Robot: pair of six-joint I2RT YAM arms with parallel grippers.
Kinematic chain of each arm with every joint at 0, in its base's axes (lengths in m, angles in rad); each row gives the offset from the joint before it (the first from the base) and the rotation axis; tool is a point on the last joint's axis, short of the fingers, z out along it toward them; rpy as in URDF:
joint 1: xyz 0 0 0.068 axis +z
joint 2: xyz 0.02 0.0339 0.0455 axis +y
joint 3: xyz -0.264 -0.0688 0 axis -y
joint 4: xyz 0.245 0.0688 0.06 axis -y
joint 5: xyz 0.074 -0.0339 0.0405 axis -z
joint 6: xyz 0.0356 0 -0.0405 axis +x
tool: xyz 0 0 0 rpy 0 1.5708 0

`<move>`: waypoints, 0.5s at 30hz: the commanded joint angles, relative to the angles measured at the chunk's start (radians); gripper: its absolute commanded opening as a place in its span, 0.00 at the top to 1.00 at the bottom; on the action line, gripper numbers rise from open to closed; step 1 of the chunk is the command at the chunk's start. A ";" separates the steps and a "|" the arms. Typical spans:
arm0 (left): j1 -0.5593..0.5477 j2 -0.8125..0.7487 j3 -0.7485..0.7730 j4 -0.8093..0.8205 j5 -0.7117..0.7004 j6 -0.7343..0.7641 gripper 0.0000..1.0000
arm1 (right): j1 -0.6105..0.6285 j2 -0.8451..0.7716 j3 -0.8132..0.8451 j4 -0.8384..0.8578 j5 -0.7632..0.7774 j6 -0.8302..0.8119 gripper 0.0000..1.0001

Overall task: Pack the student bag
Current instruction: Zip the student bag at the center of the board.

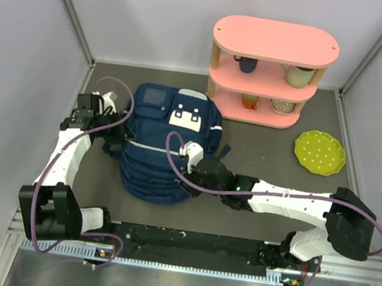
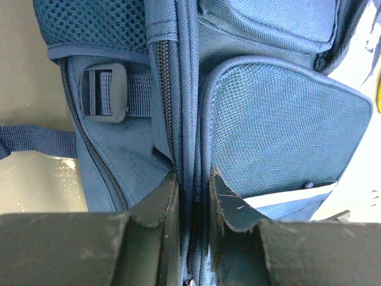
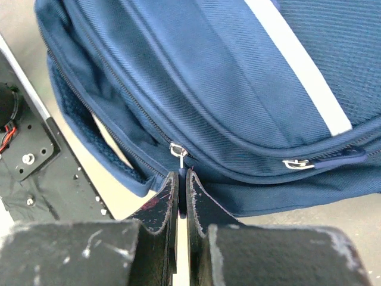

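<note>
The student bag (image 1: 155,145), a navy blue backpack with white patches and a thin white stripe, lies flat on the table's left half. My left gripper (image 1: 121,132) is at the bag's left side. In the left wrist view this gripper (image 2: 193,193) is shut on a raised fold of the bag's fabric along a zipper seam (image 2: 164,89). My right gripper (image 1: 187,178) is at the bag's lower right edge. In the right wrist view it (image 3: 183,177) is shut on the small pull of a zipper slider (image 3: 177,149). A second zipper pull (image 3: 296,163) lies free to the right.
A pink three-tier shelf (image 1: 276,41) with cups and bowls stands at the back right. A green dotted plate (image 1: 319,152) lies to the right of the bag. The black base rail (image 1: 191,243) runs along the near edge. Grey walls close in both sides.
</note>
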State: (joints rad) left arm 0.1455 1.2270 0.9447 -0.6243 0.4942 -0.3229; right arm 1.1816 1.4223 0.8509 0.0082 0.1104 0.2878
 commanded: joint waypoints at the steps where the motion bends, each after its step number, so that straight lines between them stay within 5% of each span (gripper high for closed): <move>1: 0.052 0.009 0.069 0.058 -0.072 0.087 1.00 | -0.111 -0.009 -0.005 -0.005 0.014 -0.035 1.00; 11: 0.072 0.045 0.060 0.057 -0.022 0.068 1.00 | -0.175 -0.040 -0.052 0.001 -0.061 -0.096 1.00; 12: 0.072 0.039 0.055 0.054 -0.011 0.042 0.77 | -0.177 -0.043 -0.055 0.006 -0.090 -0.075 1.00; 15: 0.071 -0.006 0.023 0.057 0.001 -0.001 0.33 | -0.168 -0.046 -0.076 0.035 -0.072 -0.038 1.00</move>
State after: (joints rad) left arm 0.1955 1.2720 0.9638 -0.6239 0.5064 -0.3058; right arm 1.0245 1.4178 0.8062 0.0265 0.0250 0.2356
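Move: The right hand already pinches a zip pull at the bag's near right corner; the second zip pull, where this one is headed, lies about 7 cm ahead and 3 cm right of it, nearly level. The white stripe's right end is some 9 cm ahead and 1 cm right. The left hand still pinches the bag's left edge right at its fingertips; the held zip pull lies roughly 18 cm right and 12 cm back from it. The right hand draws its zip pull forward and right about 5 cm, while the left fingers open off the bag. ##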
